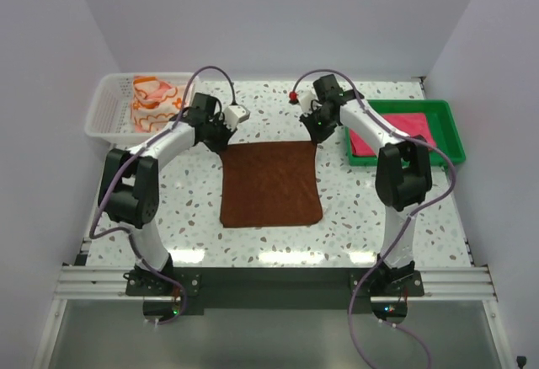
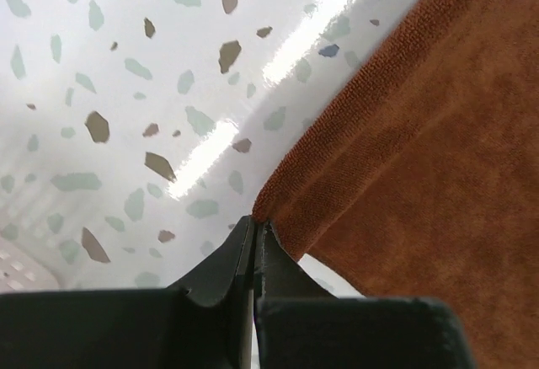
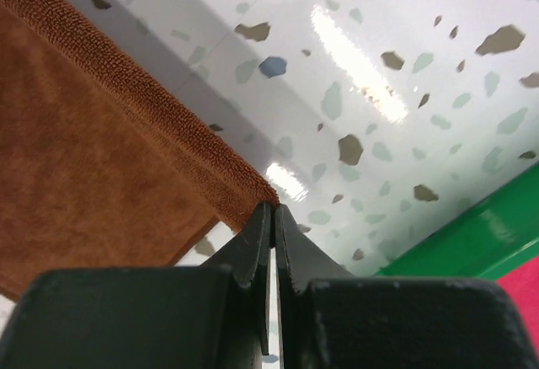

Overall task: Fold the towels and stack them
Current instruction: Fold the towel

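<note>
A dark brown towel lies spread flat on the speckled table between the two arms. My left gripper is shut on its far left corner, and that corner is raised a little off the table. My right gripper is shut on the far right corner, also slightly lifted. A white and orange patterned towel sits in the white mesh basket at the back left. A hot pink towel lies in the green tray at the right.
The white basket stands behind my left arm and the green tray lies just right of my right gripper. A small red-topped object sits on the right wrist.
</note>
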Controlling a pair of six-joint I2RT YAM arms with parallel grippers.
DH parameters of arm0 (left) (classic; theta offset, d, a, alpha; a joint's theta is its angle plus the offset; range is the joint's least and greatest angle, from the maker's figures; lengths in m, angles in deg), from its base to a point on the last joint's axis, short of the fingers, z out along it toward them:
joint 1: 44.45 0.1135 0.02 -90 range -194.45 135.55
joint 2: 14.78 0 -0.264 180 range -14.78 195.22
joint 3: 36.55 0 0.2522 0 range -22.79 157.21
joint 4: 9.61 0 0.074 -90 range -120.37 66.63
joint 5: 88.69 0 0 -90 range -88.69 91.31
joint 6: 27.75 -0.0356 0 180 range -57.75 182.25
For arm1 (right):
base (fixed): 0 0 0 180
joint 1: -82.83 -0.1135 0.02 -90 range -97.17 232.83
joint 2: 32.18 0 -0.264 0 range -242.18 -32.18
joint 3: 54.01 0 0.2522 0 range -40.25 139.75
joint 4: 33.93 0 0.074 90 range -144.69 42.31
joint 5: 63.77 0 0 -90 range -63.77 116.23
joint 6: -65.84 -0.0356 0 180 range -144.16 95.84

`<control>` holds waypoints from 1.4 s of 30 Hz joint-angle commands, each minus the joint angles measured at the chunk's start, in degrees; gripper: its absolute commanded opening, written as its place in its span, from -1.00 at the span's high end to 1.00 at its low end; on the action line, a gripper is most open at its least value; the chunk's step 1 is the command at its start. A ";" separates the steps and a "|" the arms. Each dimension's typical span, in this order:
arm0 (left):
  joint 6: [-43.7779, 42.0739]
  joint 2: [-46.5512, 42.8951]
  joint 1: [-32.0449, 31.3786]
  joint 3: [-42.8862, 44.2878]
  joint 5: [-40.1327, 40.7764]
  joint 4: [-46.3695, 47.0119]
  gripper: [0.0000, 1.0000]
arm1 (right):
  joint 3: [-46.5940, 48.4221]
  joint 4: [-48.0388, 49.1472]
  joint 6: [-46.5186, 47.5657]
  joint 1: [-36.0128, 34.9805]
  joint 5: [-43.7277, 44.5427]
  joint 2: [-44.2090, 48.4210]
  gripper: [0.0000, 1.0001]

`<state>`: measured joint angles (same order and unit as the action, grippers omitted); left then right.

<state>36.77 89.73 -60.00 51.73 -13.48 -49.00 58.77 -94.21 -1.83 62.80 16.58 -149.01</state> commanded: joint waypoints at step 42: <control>38.83 -23.12 -11.25 -21.35 15.05 -12.16 1.00 | -38.73 3.20 -27.95 -7.13 5.25 29.73 1.00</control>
<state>75.00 66.78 -71.24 28.56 -0.17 -58.29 20.26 -88.04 -28.72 55.48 18.15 -119.18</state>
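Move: Both closed grippers hold the brown towel's far corners, roughly 6 to 8 cm above the table. For each hand, its near corner lies about 23 cm back, straight behind the left hand and some 2 cm to the right of the right hand. The white basket is about 27 cm left and 17 cm ahead of the left hand; the green tray with the pink towel is about 31 cm right and 6 cm ahead of the right hand. Back towards the robot together, both hands carry the pinched far edge over the brown towel towards its near edge, about 16 cm, nearly level and sinking only about a centimetre overall, fast at first and then easing. The left wrist turns nearly 30 degrees counter-clockwise, the right nearly 20 clockwise, both tipping down a little; grips stay shut. ##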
